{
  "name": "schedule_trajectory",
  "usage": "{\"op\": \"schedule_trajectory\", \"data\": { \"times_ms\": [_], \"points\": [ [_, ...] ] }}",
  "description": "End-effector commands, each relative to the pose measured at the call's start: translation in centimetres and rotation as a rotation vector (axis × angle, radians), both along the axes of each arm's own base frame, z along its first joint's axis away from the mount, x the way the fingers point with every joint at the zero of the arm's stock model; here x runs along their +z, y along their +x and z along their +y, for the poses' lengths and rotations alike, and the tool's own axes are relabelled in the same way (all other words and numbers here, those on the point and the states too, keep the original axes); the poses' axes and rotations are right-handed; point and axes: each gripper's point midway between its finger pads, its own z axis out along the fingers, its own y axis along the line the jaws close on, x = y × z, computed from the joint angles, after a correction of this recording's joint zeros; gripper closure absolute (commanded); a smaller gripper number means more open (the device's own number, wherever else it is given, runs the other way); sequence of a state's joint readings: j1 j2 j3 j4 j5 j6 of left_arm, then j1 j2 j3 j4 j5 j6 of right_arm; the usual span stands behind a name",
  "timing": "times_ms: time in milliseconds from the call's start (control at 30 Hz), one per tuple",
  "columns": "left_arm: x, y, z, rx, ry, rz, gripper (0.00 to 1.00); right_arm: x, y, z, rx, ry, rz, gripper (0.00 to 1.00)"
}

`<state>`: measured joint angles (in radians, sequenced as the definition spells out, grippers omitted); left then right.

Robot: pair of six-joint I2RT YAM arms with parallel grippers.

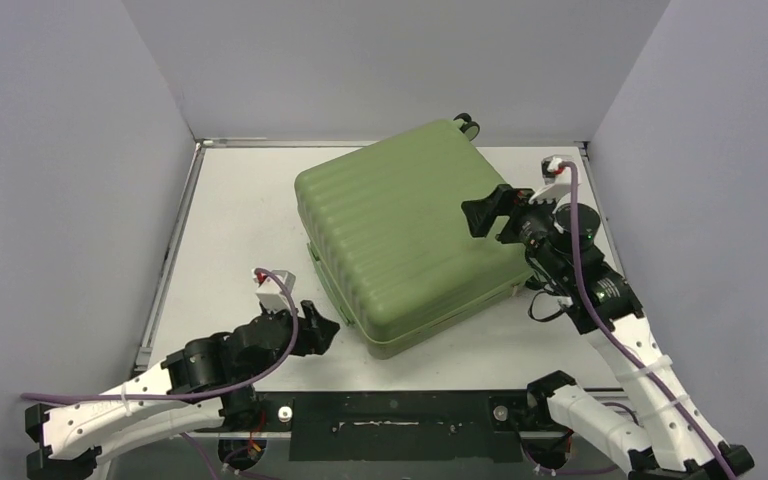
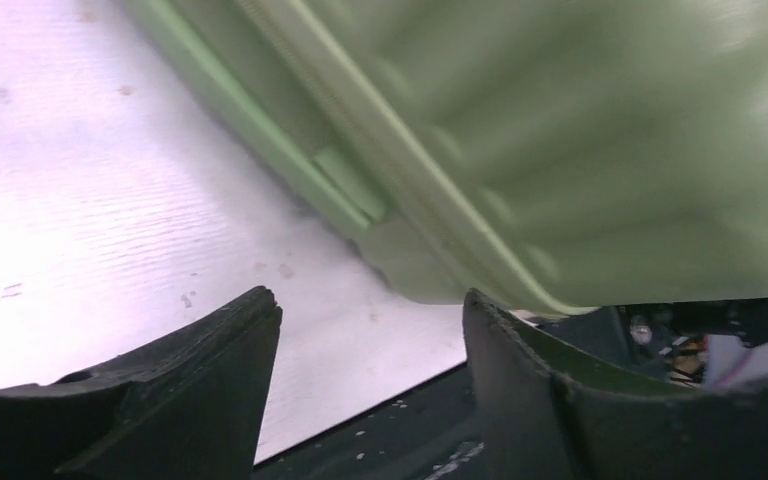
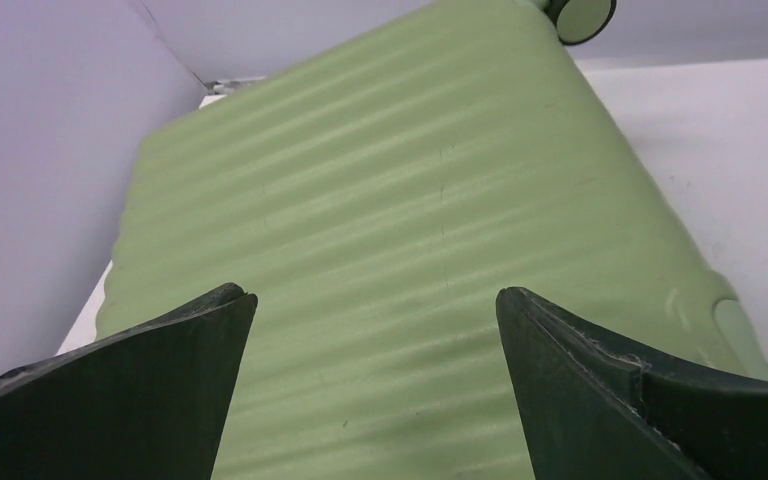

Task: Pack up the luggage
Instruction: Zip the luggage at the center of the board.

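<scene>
The luggage [image 1: 405, 235] is a large light-green ribbed hard-shell suitcase lying flat and closed on the white table, with a wheel [image 1: 468, 125] at its far corner. My left gripper [image 1: 325, 325] hovers above the table just left of the suitcase's near-left corner, open and holding nothing. The left wrist view shows that corner and its seam [image 2: 560, 130] just beyond my left gripper [image 2: 370, 305]. My right gripper [image 1: 485, 215] hovers over the right part of the lid, open and empty. In the right wrist view the ribbed shell [image 3: 410, 220] fills the space past my right gripper [image 3: 375, 295].
Grey walls enclose the table [image 1: 240, 220] on the left, back and right. A black mounting rail [image 1: 390, 412] runs along the near edge between the arm bases. A black wheel with a green hub [image 3: 580, 15] sticks out at the suitcase's far end.
</scene>
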<state>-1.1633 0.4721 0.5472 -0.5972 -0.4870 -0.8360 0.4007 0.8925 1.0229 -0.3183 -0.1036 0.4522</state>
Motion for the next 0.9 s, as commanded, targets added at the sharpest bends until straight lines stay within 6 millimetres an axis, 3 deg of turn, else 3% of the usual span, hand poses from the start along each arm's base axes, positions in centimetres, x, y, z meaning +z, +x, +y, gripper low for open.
{"op": "schedule_trajectory", "data": {
  "times_ms": [0,100,200,267,533,733,867],
  "points": [
    [-1.2,0.7,1.5,0.125,-0.013,0.024,0.44,1.4,-1.7,-1.6,-0.027,-0.034,-0.069,0.04],
    [-2.2,1.4,1.1,0.144,0.044,0.025,0.60,1.7,-2.5,-1.8,-0.018,-0.026,-0.085,0.04],
    [-3.3,2.4,0.4,0.167,0.110,0.023,0.89,1.8,-2.9,-1.5,0.001,-0.016,-0.088,0.04],
    [-4.0,3.1,-0.2,0.170,0.134,0.030,1.00,1.6,-2.9,-1.5,0.008,-0.017,-0.085,0.04],
    [-6.3,7.0,-1.2,0.158,0.097,0.096,1.00,-0.2,-2.7,-1.5,0.007,-0.042,-0.047,0.05],
    [-6.0,10.6,-1.8,0.171,0.019,0.080,1.00,-1.1,-2.4,-1.9,-0.021,-0.049,-0.034,0.04],
    [-4.7,13.2,-2.8,0.167,-0.057,0.053,1.00,-1.2,-1.8,-1.8,-0.039,-0.035,-0.026,0.04]
  ]
}}
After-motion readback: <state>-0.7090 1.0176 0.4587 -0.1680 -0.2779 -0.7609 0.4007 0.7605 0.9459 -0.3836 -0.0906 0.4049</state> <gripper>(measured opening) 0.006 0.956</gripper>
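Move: Beside the luggage's near left corner, the left hand has the handle on the luggage's left side some 15 cm ahead and 1 cm to its left, about 10 cm below. The zip seam's stretch by the handle runs level with it, 3 cm to its right and 4 cm higher. The luggage's near corner is about 9 cm right of the left hand and 1 cm ahead, 8 cm lower. From the right hand, the handle lies about 27 cm left, level ahead, some 26 cm below. Shutting its part-open fingers on nothing, the left hand sinks beside the luggage, then reaches forward along the handle side while still sinking, about 10 cm down and 9 cm forward in all, turning some 15 degrees counter-clockwise. Its closed tips come close beside the handle bar; contact can't be told. The right hand, still wide open above the lid, eases about 3 cm back, rising slightly before sinking. ##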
